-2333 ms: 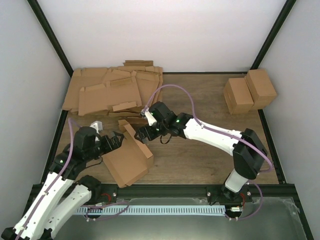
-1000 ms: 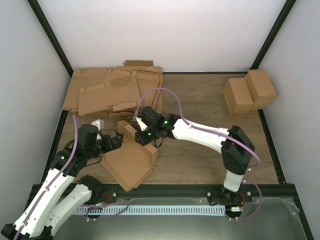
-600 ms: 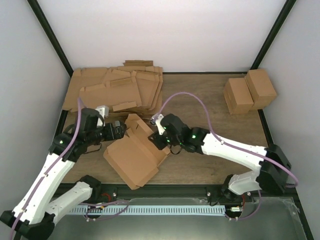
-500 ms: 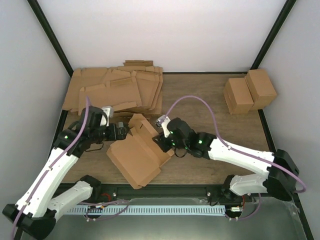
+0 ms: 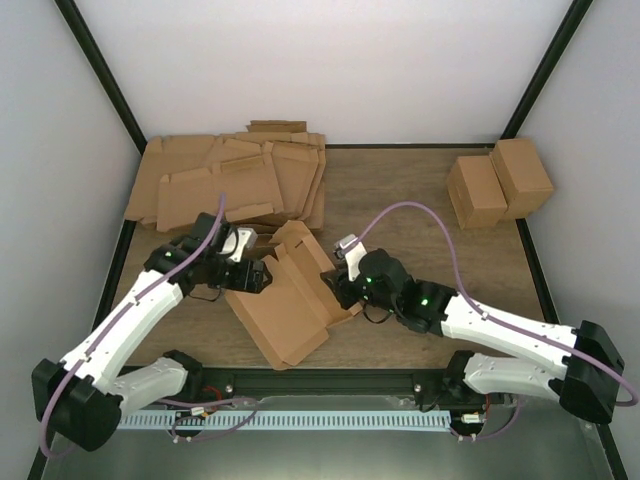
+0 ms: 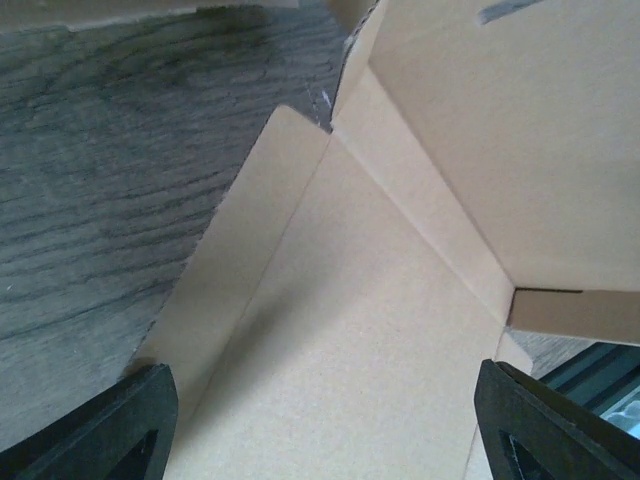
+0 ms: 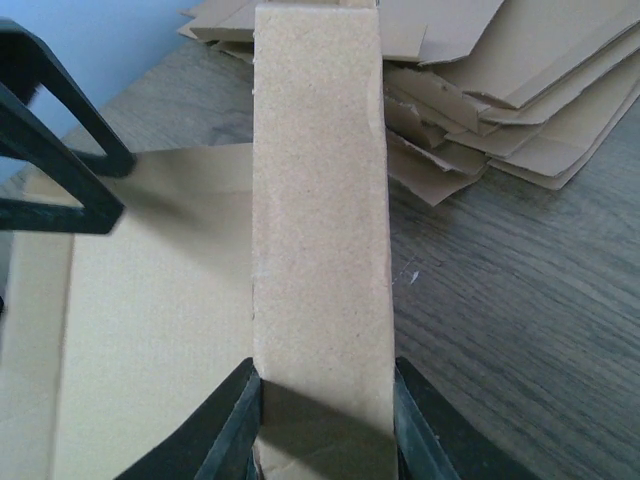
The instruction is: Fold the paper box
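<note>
The paper box (image 5: pixel 285 312) lies half folded near the table's front edge, its floor panel flat and its right wall raised. My right gripper (image 5: pixel 336 291) is shut on that raised side wall (image 7: pixel 320 200), and in the right wrist view both fingers press against it (image 7: pixel 325 405). My left gripper (image 5: pixel 262 277) hovers over the box's left part. Its jaws are open wide, and only the flat panel (image 6: pixel 340 340) shows between the fingertips (image 6: pixel 325 415). The left edge flap (image 6: pixel 240 260) lies low against the wooden table.
A stack of flat die-cut cardboard sheets (image 5: pixel 230 180) fills the back left corner and also shows in the right wrist view (image 7: pixel 500 90). Two small closed cartons (image 5: pixel 500 185) stand at the back right. The black front rail (image 5: pixel 330 383) runs just below the box.
The box has slid right and turned. My right gripper moved right and closed on the wall. My left gripper swung right over the box panel, its jaws a little narrower.
</note>
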`<state>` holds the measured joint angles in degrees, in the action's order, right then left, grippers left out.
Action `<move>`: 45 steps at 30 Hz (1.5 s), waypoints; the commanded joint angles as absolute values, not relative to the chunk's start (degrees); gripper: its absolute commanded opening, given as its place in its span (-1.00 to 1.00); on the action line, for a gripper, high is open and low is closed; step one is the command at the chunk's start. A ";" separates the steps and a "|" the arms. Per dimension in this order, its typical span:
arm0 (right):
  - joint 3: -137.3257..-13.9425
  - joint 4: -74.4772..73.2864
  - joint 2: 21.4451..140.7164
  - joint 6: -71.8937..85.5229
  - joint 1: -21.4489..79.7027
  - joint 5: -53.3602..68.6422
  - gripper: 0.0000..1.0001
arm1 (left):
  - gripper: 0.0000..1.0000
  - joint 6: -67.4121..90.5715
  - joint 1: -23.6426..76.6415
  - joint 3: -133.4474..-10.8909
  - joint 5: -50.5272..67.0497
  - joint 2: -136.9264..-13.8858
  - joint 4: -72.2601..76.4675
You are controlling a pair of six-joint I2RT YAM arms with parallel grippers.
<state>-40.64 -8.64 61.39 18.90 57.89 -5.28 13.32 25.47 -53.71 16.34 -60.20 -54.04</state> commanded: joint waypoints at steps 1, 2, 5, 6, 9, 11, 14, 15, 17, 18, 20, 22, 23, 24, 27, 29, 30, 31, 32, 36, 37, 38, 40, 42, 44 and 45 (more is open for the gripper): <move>-40.11 -5.72 58.54 18.46 58.18 -8.02 -0.41 | 0.63 12.85 24.89 -50.83 18.35 -62.85 -48.39; -39.72 -5.57 58.04 18.44 58.18 -8.20 -0.41 | 0.60 12.71 24.77 -50.40 18.37 -63.55 -47.54; -39.34 -5.80 57.40 18.40 58.14 -8.22 -0.41 | 0.57 13.18 23.78 -50.83 17.50 -65.55 -46.95; -39.28 -6.04 57.33 18.50 58.18 -8.28 -0.41 | 0.57 13.18 23.29 -51.13 17.49 -66.06 -46.88; -39.07 -6.43 56.97 18.69 58.18 -8.34 -0.41 | 0.57 12.91 22.15 -52.67 16.69 -66.37 -47.37; -38.69 -6.39 56.44 18.77 58.17 -8.46 -0.41 | 0.58 12.46 21.63 -54.42 15.37 -65.91 -47.90; -38.33 -6.63 55.80 18.81 58.15 -8.93 -0.41 | 0.61 11.12 20.37 -56.45 15.40 -64.83 -48.21; -38.23 -6.79 55.61 18.83 58.18 -9.04 -0.41 | 0.63 10.66 20.00 -56.89 15.66 -64.64 -48.21; -38.15 -7.20 55.26 18.82 58.14 -9.37 -0.41 | 0.67 9.44 18.65 -57.68 16.42 -65.18 -48.91; -38.16 -7.38 54.96 18.85 58.13 -9.48 -0.40 | 0.69 9.03 17.93 -57.90 17.16 -65.83 -48.98; -38.21 -7.62 54.12 18.71 58.16 -9.77 -0.41 | 0.71 7.91 17.08 -57.92 21.52 -67.35 -48.06; -38.20 -8.00 53.38 18.72 58.17 -10.32 -0.41 | 0.73 6.41 16.76 -57.87 25.63 -69.07 -47.27; -38.17 -8.23 52.99 18.89 58.18 -10.39 -0.41 | 0.74 5.73 16.76 -57.79 27.25 -69.64 -46.82; -37.96 -8.47 52.47 19.08 58.18 -10.45 -0.41 | 0.73 5.01 16.78 -57.64 28.82 -70.20 -46.32; -36.72 -8.08 50.42 19.70 58.12 -10.78 -0.40 | 0.71 3.56 16.78 -56.47 34.93 -70.49 -43.81; -35.72 -7.66 48.87 20.00 58.17 -10.69 -0.40 | 0.70 3.52 16.76 -56.06 37.45 -70.50 -42.28; -35.08 -7.33 48.03 20.03 58.18 -10.48 -0.41 | 0.70 3.60 16.74 -55.84 38.31 -70.62 -41.55; -34.62 -6.89 47.27 20.12 58.14 -10.21 -0.41 | 0.69 3.83 16.76 -55.54 39.01 -70.72 -40.80; -34.29 -6.64 46.61 20.08 58.16 -9.86 -0.40 | 0.69 4.19 16.77 -55.28 39.66 -70.80 -39.95; -33.58 -6.54 45.53 20.17 58.18 -8.92 -0.40 | 0.39 4.58 16.79 -54.71 41.77 -71.72 -39.14; -33.57 -6.74 45.67 20.19 58.14 -9.08 -0.40 | 0.28 4.57 16.77 -54.74 42.32 -72.06 -39.29; -33.62 -6.95 45.81 20.18 58.12 -9.18 -0.40 | 0.21 4.59 16.77 -54.75 42.74 -72.27 -39.42; -33.59 -7.06 45.95 20.06 58.14 -9.23 -0.40 | 0.05 4.80 16.78 -54.76 42.53 -72.26 -39.81; -33.53 -6.90 45.89 20.15 58.17 -9.31 -0.39 | -0.09 4.98 16.74 -54.95 41.89 -71.99 -40.48; -33.38 -6.46 45.80 20.12 58.18 -9.38 -0.40 | -0.30 5.09 16.78 -55.25 40.66 -71.90 -41.54; -33.30 -6.23 45.85 20.02 58.18 -9.40 -0.40 | -0.45 5.10 16.74 -55.47 40.04 -71.99 -42.22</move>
<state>-32.82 -8.32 46.39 19.38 57.89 -8.99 5.69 17.02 -55.05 40.29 -72.03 -41.36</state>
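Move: The left hand hovers over the far-left edge of the box's base panel, whose narrow flap lies about 3 cm ahead of it, level sideways and some 4 cm below; the base panel's middle is 6 cm back, 3 cm right and 7 cm down, the raised lid panel's about 2 cm ahead, 9 cm right and 3 cm lower. From the right hand, already gripping the lid's side strip, that flap lies roughly 3 cm ahead, 18 cm left and 6 cm below. The left hand dips about 3 cm beside the base panel's far-left flap, swings forward some 5 cm while coming back up by about 4 cm, then slides right along that edge, rolling some 20 degrees with its left side sinking, and at the last its wide-open fingers draw together to roughly half their gap around the flap's edge. The right hand keeps its grip on the lid's side strip and eases about 4 cm to the right and 2 cm up, carrying the lid with it. ##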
